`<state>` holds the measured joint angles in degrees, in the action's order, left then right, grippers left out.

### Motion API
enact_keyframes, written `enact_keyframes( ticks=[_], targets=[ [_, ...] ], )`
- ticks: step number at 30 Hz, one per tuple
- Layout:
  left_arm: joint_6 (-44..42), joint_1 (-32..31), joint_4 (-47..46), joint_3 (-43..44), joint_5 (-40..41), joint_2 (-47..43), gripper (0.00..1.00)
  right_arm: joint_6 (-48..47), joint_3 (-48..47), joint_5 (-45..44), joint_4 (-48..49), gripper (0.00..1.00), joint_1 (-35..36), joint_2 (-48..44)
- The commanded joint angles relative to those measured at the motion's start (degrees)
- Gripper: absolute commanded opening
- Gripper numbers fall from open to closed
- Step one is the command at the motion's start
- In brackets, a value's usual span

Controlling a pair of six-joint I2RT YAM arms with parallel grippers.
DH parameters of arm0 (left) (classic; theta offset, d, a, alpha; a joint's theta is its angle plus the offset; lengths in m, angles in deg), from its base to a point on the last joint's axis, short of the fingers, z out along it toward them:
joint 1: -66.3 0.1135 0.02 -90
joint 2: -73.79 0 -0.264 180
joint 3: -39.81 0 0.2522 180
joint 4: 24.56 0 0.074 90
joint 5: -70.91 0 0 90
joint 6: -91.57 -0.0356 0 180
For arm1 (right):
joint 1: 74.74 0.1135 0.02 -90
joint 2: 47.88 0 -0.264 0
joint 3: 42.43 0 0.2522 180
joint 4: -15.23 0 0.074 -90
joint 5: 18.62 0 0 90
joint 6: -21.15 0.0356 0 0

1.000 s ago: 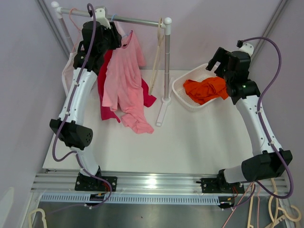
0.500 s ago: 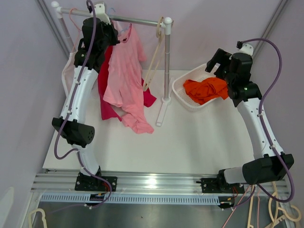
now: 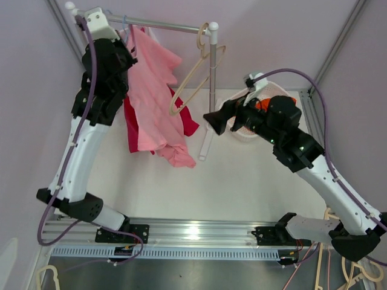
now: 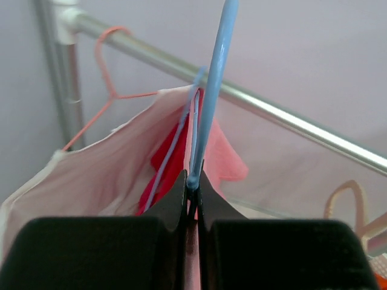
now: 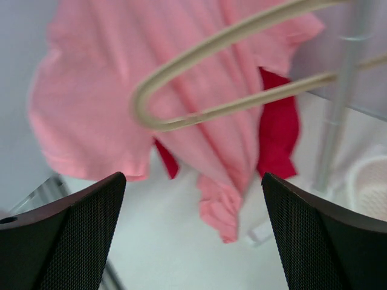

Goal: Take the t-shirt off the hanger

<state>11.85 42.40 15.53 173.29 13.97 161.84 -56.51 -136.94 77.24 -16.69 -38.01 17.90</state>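
A pink t-shirt [image 3: 154, 90] hangs on a thin blue hanger [image 4: 211, 90] near the left end of the metal rail [image 3: 175, 26]; its lower end rests crumpled on the table. My left gripper [image 3: 124, 37] is high by the rail and shut on the blue hanger's neck, as the left wrist view [image 4: 193, 181] shows. My right gripper [image 3: 214, 124] is open and empty, in the air right of the shirt and pointing at it. The right wrist view shows the shirt [image 5: 121, 90] beyond the spread fingers [image 5: 192, 181].
A red garment [image 3: 130, 121] hangs behind the pink shirt. An empty cream hanger [image 3: 196, 78] hangs tilted near the rack's right post [image 3: 212, 78]. A pale garment on a pink hanger [image 4: 109, 66] hangs at the rail's left end. A white basket [image 3: 279, 90] with an orange cloth [image 3: 261, 104] sits behind my right arm.
My left arm has lifted the blue hanger and shirt up and to the left. My right arm has swung left from the basket towards the shirt. The cream hanger has swung outwards.
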Motion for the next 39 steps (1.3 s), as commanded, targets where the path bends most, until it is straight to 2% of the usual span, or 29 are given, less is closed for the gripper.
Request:
enact_keyframes(
  ticks=[1,5,8,11,14,16,19,20,21,22,23,28,30,34,39],
  targets=[
    [5.17,-0.79,1.61,-6.23,10.36,-4.98,0.01,-3.55,-0.82,6.61,0.48,1.00,8.07,2.16],
    [9.92,-2.90,3.29,-13.36,12.64,-9.91,0.01,-1.36,4.37,10.21,7.41,0.99,14.32,4.18],
    [9.67,-5.62,2.59,-17.06,14.66,-12.55,0.01,-0.82,5.43,10.22,11.90,0.99,17.93,7.69],
    [7.57,-8.35,1.02,-18.03,18.17,-13.34,0.01,0.49,1.75,11.88,13.32,0.99,19.86,12.87],
    [6.59,-9.15,0.12,-17.16,18.18,-12.47,0.01,0.94,-3.97,12.59,12.00,0.99,22.84,19.01],
    [7.65,-9.50,2.85,-15.75,18.27,-11.76,0.01,0.23,-4.77,11.01,14.36,0.99,24.08,21.06],
    [8.26,-10.37,1.63,-17.23,18.36,-12.64,0.01,0.93,-5.64,10.13,19.71,0.99,24.35,24.65],
    [7.74,-10.46,0.67,-18.55,17.66,-12.90,0.01,1.02,-7.13,9.95,20.26,0.92,24.35,26.75],
    [6.95,-10.46,-0.56,-19.26,17.48,-13.08,0.01,1.02,-8.71,9.95,18.52,0.51,24.35,27.90],
    [6.33,-10.46,-2.23,-19.35,17.48,-12.82,0.01,1.20,-10.38,10.21,16.15,0.31,24.44,29.04],
    [4.24,-10.46,-3.11,-18.83,18.35,-12.29,0.01,1.11,-12.22,11.17,14.65,0.00,24.53,30.01],
    [-1.32,-9.15,-9.18,-16.80,18.36,-7.20,0.01,2.16,-4.08,7.58,13.67,0.00,29.17,23.44],
    [-1.06,-8.01,-8.93,-13.56,17.39,-4.92,0.01,2.25,0.56,3.81,12.79,0.00,32.16,18.72],
    [0.35,-6.60,-8.40,-9.61,15.20,-0.52,0.01,4.88,9.28,-3.40,12.88,0.00,43.13,12.03],
    [0.18,-6.16,-6.30,-6.17,14.58,1.33,0.01,12.26,21.84,-5.78,17.45,0.00,46.68,10.51]
  ],
)
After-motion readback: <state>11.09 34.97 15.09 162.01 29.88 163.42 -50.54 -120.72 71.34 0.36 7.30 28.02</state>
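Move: The pink t-shirt hangs from the blue hanger already held in the left hand; its near lower edge lies about 24 cm to the open right hand's left, 9 cm back and 11 cm lower. From that hand, the empty beige hanger's middle is some 17 cm ahead, 9 cm left and 5 cm lower, and the red t-shirt roughly 18 cm ahead, 22 cm left, 15 cm lower. From the left hand, the pink edge is about 15 cm back, 7 cm right and 23 cm below. The right hand swings about 24 cm left while drawing back and sinking some 10 cm each, turning roughly 35 degrees counter-clockwise, closes on the pink t-shirt near its lower edge, then hauls it another 14 cm back towards the robot, easing slightly right and down. The left hand keeps its grip on the blue hanger, sinks and draws back first, then pushes forward again about 5 cm against the pull. ##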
